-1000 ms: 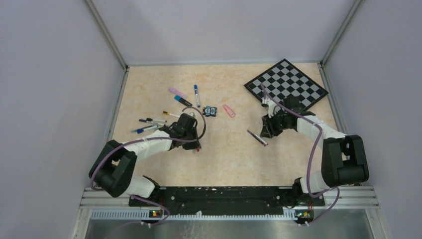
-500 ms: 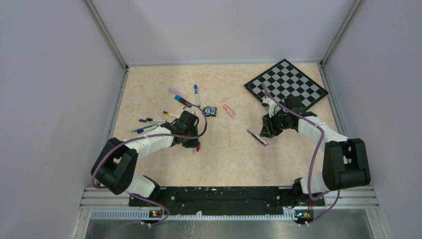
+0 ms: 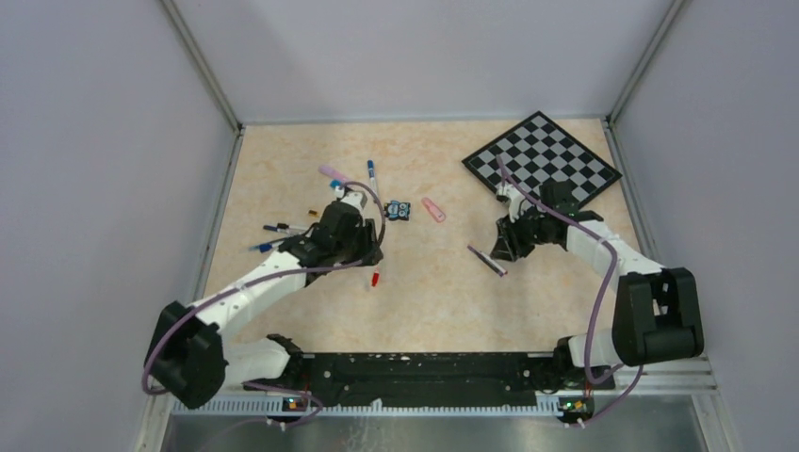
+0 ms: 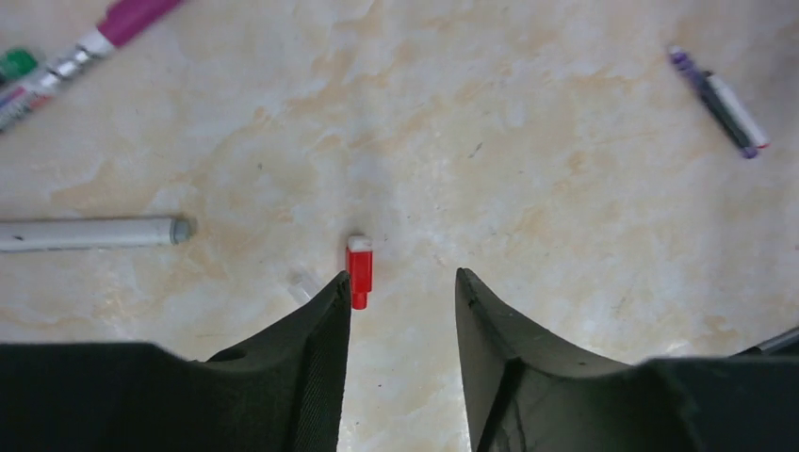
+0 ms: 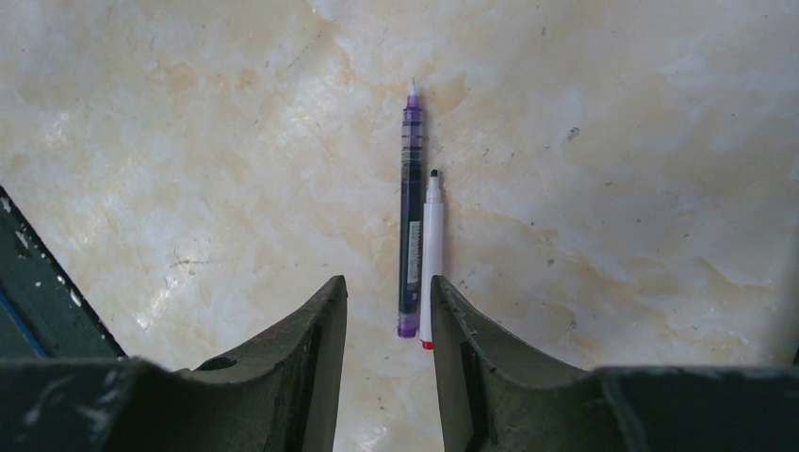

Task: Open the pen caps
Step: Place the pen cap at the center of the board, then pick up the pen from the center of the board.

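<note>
A red pen cap lies on the table just past my left gripper's left fingertip, touching nothing. That gripper is open and empty. From above, the red cap sits a little nearer than the left gripper. A purple pen and a white pen lie side by side, uncapped, their tips pointing away. My right gripper hangs open above their near ends with nothing between its fingers. From above, both pens lie left of the right gripper.
A chessboard fills the far right corner. A small toy block and a pink piece lie mid-table. Several pens are scattered far left, with a blue-capped pen beyond. A grey pen lies left of the cap.
My left gripper has opened and drawn away toward the far side, leaving the red cap on the table. The right gripper has stayed above the two pens.
</note>
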Robot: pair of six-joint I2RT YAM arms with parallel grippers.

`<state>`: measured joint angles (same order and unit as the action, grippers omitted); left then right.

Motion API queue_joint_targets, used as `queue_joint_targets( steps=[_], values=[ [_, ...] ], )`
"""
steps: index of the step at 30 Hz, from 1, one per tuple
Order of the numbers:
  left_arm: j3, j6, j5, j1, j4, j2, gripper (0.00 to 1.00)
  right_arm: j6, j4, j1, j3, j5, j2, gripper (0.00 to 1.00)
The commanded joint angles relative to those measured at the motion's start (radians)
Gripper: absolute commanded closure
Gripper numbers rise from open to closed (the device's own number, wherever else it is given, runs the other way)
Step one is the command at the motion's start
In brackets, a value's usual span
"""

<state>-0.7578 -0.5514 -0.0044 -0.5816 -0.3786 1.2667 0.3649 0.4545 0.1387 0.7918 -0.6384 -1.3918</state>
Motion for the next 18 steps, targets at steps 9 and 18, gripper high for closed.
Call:
queue_joint_targets(
  steps=[9, 18],
  values=[
    [0.164, 0.057, -0.048, 0.015, 0.251, -0.403, 0.01, 0.132, 0.067, -0.013, 0.058, -0.213, 0.142, 0.59],
    [0.177, -0.058, -0.010, 0.052, 0.231, -0.326, 0.01, 0.151, 0.082, -0.013, 0.055, -0.265, 0.190, 0.59]
  ],
)
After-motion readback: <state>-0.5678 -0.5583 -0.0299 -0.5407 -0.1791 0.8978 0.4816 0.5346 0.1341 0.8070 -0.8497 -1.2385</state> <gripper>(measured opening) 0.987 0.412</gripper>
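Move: The red cap stands on the board about 6 cm below the left hand and 2 cm back, with the clear cap some 2 cm left of it; the white pen with the grey end lies about 12 cm to that hand's left and 3 cm ahead. From the right hand, the uncapped white pen is about 5 cm below, 2 cm left and 1 cm back, the purple pen just left of it, and the red cap some 28 cm left and 5 cm back. Left rises some 9 cm from the red cap, opening wide, then dips slightly; right rises over 5 cm. ##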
